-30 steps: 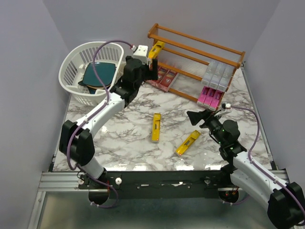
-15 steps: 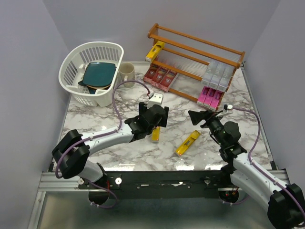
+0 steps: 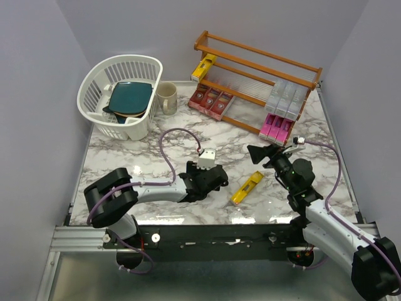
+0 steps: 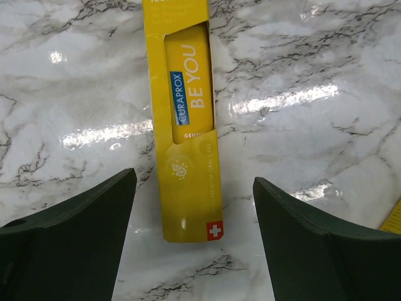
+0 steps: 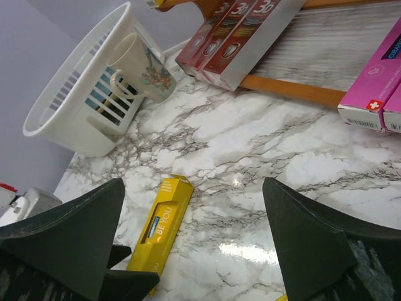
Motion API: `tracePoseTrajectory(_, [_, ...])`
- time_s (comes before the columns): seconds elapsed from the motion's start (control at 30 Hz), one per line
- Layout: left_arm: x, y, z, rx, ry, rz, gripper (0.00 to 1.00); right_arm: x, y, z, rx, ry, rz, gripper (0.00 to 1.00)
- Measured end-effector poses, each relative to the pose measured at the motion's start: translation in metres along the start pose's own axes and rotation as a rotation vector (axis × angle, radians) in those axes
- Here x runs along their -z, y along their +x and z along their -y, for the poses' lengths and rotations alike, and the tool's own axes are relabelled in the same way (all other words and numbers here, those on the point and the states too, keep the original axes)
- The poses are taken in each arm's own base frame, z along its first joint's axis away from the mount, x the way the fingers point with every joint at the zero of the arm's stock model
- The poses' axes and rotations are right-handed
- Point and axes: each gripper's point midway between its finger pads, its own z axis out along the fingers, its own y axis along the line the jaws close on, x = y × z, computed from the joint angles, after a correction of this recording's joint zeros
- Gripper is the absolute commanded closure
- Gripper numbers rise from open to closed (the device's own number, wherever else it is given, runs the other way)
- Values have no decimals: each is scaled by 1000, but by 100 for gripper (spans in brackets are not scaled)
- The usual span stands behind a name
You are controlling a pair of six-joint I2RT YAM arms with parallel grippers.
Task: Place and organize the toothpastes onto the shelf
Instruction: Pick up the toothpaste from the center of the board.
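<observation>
A yellow toothpaste carton [image 4: 188, 125] lies flat on the marble, its near end between the fingers of my left gripper [image 4: 194, 251]. That gripper is open and touches nothing. From above, the left gripper [image 3: 210, 179] hangs low over this carton and hides it. A second yellow carton [image 3: 246, 188] lies to its right. My right gripper [image 3: 260, 152] is open and empty, near the shelf's right end. The shelf [image 3: 257, 63] holds one yellow carton [image 3: 205, 64], red cartons [image 3: 212, 100], silver ones [image 3: 285, 97] and pink ones [image 3: 276, 128].
A white basket [image 3: 94, 110] with a dark teal dish in it stands at the back left. A beige mug [image 3: 166, 97] stands beside it. The right wrist view shows the same basket [image 5: 75, 94] and mug [image 5: 141, 69] beyond the yellow carton [image 5: 160, 229].
My left arm has swung from the shelf's upper left down to the table's front, over the left yellow carton. Its jaws have narrowed slightly. The right arm has stayed put.
</observation>
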Motion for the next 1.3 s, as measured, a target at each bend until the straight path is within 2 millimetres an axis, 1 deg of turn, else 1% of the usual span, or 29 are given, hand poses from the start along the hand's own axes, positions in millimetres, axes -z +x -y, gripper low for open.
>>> tracePoseTrajectory(0.03, [-2, 5, -1, -3, -13, -10, 20, 0, 0, 0, 0, 0, 1, 1])
tracePoseTrajectory(0.1, [-5, 13, -4, -5, -32, -24, 24, 0, 0, 0, 0, 0, 1, 1])
tracePoseTrajectory(0.2, [-7, 21, -5, -1, -48, -36, 31, -1, 1, 1, 0, 2, -2, 1])
tracePoseTrajectory(0.23, [-8, 23, -5, -1, -51, -39, 36, -1, 1, 1, 0, 2, -3, 1])
tracePoseTrajectory(0.3, [-9, 26, -5, 1, -57, -45, 40, -1, 1, 1, 0, 3, -4, 1])
tracePoseTrajectory(0.33, [-10, 28, -5, 0, -60, -49, 45, -1, 2, 1, 0, 5, -5, 1])
tracePoseTrajectory(0.63, [-11, 29, 0, 7, -55, -41, 65, -2, 6, 4, 0, 14, -21, 1])
tracePoseTrajectory(0.93, [-8, 27, -2, -55, -47, -42, 66, -2, 7, 5, -2, 15, -22, 1])
tracePoseTrajectory(1.0, [-3, 22, -4, -81, -41, -37, 66, -3, 7, 5, -4, 15, -23, 1])
tracePoseTrajectory(1.1, [4, 8, -4, -111, -24, -16, 66, -3, 8, 5, -8, 17, -26, 1])
tracePoseTrajectory(1.17, [7, -6, -1, -130, -10, 6, 66, -3, 8, 5, -10, 17, -26, 1])
tracePoseTrajectory(1.3, [9, -49, -1, -140, 9, 58, 66, -4, 7, 4, -11, 14, -21, 1])
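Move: The yellow toothpaste lies just under the left hand's open fingers, its near end between them, its middle about 4 cm ahead and 3 cm below. The second yellow toothpaste is some 15 cm to that hand's right, 2 cm back and 3 cm below; the mug stands roughly 28 cm ahead, 14 cm to the left, about level in height. From the right hand, the first toothpaste is about 18 cm left, level fore-and-aft, 16 cm below. The left hand sinks 3 cm, pinches the yellow toothpaste's near end, then lifts about 7 cm, edging forward late. ##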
